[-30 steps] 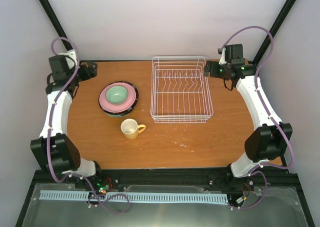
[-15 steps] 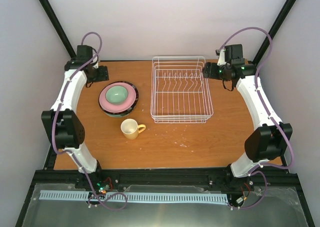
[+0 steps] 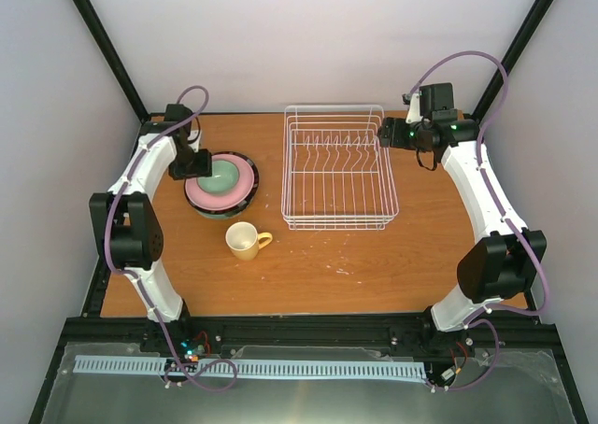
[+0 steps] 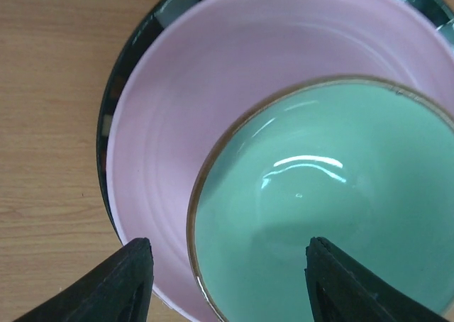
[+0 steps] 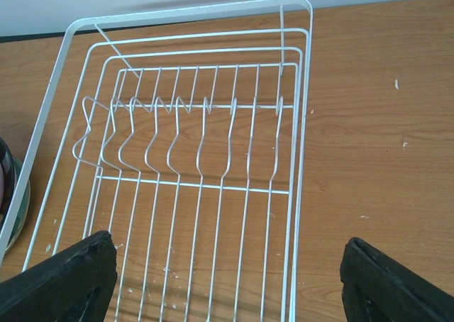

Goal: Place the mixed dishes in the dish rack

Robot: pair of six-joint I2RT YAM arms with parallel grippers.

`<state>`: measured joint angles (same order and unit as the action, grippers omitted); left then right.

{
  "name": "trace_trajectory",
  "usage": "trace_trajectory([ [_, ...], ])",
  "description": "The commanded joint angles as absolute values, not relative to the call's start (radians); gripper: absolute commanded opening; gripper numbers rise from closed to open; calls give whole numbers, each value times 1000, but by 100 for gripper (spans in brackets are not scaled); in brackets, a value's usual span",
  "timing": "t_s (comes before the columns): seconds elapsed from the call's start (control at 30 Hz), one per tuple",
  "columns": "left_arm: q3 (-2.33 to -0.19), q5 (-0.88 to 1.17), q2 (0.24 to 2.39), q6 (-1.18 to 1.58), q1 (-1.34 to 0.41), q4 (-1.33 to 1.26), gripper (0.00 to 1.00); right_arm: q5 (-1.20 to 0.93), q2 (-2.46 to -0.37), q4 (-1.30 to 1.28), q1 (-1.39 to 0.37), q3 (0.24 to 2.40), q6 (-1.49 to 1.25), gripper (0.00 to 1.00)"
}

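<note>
The mint green bowl [image 3: 222, 175] sits on the pink plate [image 3: 243, 187], which lies on the dark-rimmed plate [image 3: 250, 162], left of the white wire dish rack [image 3: 338, 167]. I cannot make out a teal plate. The pale yellow mug [image 3: 244, 241] stands upright in front of the stack. My left gripper [image 3: 193, 165] is open above the stack's left side. In the left wrist view it [image 4: 230, 283] straddles the bowl's [image 4: 333, 208] rim, over the pink plate [image 4: 213, 88] and the dark rim [image 4: 115, 102]. My right gripper [image 3: 385, 132] is open and empty at the rack's far right corner, seen above the rack [image 5: 198, 145] in the right wrist view [image 5: 227, 279].
The rack holds no dishes; its row of upright prongs [image 5: 177, 134] runs across its far half. Black frame posts [image 3: 103, 41] stand at the back corners. Small white specks lie on the wooden table [image 3: 318, 265] in front of the rack.
My left arm has swung from the far left corner rightward and now hovers over the left side of the plate stack. The right arm and the dishes have not moved.
</note>
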<state>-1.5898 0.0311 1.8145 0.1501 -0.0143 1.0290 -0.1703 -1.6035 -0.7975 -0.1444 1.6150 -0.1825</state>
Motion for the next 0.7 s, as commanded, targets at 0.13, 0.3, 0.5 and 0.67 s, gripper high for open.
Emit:
trace_trajectory([
  [0.13, -1486, 45, 1786, 131, -20, 984, 54, -164, -1602, -813, -144, 1627, -168, 85],
  [0.3, -1426, 79, 1794, 116, -20, 936, 45, -157, -1595, -820, -145, 1626, -167, 85],
  [0.5, -1408, 94, 1803, 102, -20, 912, 33, -148, -1581, -824, -144, 1617, -173, 85],
  [0.67, -1406, 99, 1813, 81, -20, 904, 19, -149, -1568, -820, -145, 1600, -182, 85],
])
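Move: The green bowl's middle lies about 6 cm to the left hand's right, 2 cm back and 7 cm below it, with the bowl's left rim nearest the fingers. The pink plate is under it, its middle some 3 cm back, 6 cm right and 10 cm down from the hand. The mug sits about 17 cm back from the bowl and 6 cm to its right. From the right hand the bowl is roughly 45 cm left, 5 cm back and 20 cm down. Down about 5 cm and back nearly 3 cm, the left hand sinks to the green bowl's left rim, then holds that height while easing about 1 cm forward and slightly right. Its fingers, still pointing down, close from a bit over half open to about a quarter, straddling the rim with one finger inside the bowl and one outside. ##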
